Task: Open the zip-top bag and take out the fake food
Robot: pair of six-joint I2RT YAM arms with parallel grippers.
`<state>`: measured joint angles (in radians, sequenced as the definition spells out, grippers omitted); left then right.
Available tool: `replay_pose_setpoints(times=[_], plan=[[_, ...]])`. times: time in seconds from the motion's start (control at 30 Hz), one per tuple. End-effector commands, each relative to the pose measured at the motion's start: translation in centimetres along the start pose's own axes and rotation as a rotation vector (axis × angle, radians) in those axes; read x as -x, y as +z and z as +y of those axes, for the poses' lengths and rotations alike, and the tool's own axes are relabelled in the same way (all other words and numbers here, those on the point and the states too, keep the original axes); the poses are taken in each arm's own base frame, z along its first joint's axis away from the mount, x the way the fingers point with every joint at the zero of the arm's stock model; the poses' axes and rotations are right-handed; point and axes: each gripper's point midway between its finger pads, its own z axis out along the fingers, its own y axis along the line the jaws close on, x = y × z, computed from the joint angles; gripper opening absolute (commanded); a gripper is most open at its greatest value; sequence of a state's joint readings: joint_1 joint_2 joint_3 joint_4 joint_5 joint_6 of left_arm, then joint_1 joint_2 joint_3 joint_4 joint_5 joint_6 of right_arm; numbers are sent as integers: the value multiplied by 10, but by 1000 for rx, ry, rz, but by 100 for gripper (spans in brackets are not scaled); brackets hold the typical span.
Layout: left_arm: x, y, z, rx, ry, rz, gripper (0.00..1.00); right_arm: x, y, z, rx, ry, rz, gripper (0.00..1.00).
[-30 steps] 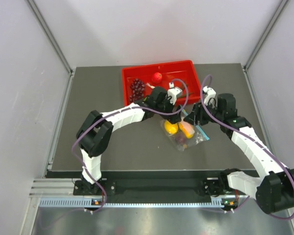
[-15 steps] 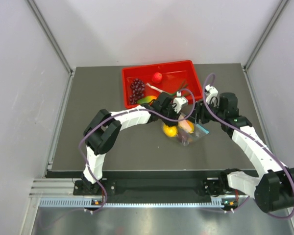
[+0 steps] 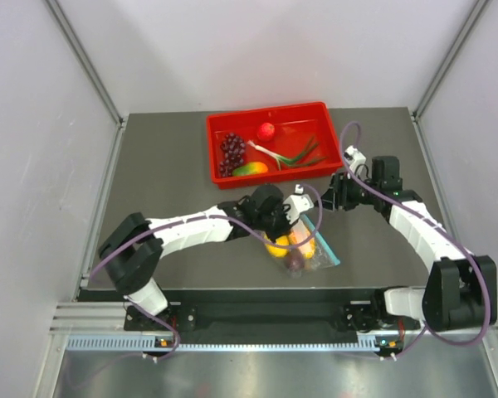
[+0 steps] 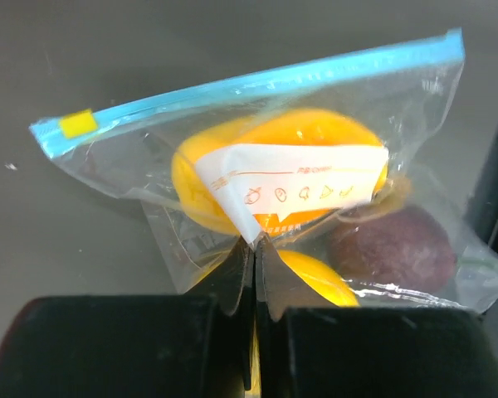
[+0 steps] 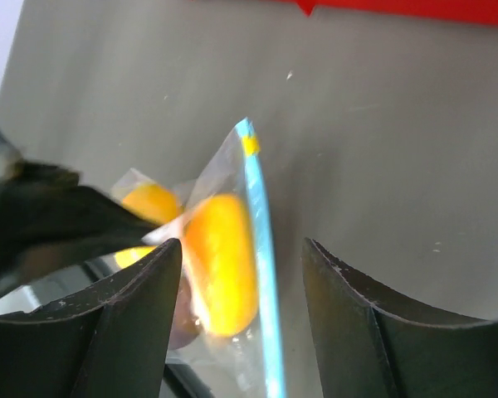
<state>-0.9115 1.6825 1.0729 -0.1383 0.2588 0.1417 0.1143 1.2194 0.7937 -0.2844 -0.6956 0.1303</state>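
The zip-top bag (image 4: 257, 174), clear and crinkly with a teal zip strip (image 4: 257, 79) and a yellow slider, hangs in front of my left gripper (image 4: 256, 246). That gripper is shut on a fold of the bag's plastic near the white label. The fake food is inside: an orange-yellow mango (image 4: 282, 141), a lemon (image 4: 319, 278) and a maroon piece (image 4: 394, 249). From above, the bag (image 3: 305, 249) sits at the table's near middle, with the left gripper (image 3: 297, 222) at its far edge. My right gripper (image 5: 242, 245) is open just behind the bag, the zip strip (image 5: 261, 274) showing between its fingers, untouched.
A red tray (image 3: 266, 112) stands at the back of the table. It holds a purple grape bunch (image 3: 231, 149), a small red ball (image 3: 266, 130), a green onion (image 3: 295, 156) and an orange-green fruit (image 3: 251, 168). White walls close in the sides.
My left gripper has shut on the bag and drawn it toward the near edge, away from the tray. The right gripper has stayed open close to the bag.
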Motion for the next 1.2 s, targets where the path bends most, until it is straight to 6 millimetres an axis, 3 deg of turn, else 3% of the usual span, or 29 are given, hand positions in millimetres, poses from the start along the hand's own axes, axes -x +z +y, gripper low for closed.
replay_pose_setpoints(times=[0.0, 0.13, 0.53, 0.9, 1.17], plan=[[31, -23, 2, 86, 95, -124, 0, 7, 3, 19, 163, 16, 28, 59], [35, -33, -6, 125, 127, -146, 0, 0, 11, 21, 221, 69, 57, 58], [54, -46, -36, 95, 138, -213, 0, 5, 11, 38, 329, 55, 11, 56], [64, -46, -50, 73, 132, -240, 0, -4, 23, 51, 380, 30, 39, 52], [68, -45, -58, 75, 139, -250, 0, -16, 35, 58, 406, 31, 70, 36]])
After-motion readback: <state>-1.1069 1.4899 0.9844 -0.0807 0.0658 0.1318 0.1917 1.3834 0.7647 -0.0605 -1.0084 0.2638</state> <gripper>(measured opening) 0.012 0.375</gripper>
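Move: The bag's yellow slider, at the zip's far end, lies roughly 6 cm left, 2 cm back and 5 cm below the open right fingers. From them the nearest yellow food is some 11 cm back, 7 cm left and 9 cm down, the purple food about 16 cm back, 10 cm left and 10 cm down. From the left hand, already pinching the bag's side, the slider is about 8 cm ahead and 5 cm right, slightly lower. Right hand slides 6 cm left around the slider end, partly closing; left raises the pinched bag 5 cm, drawing back. ##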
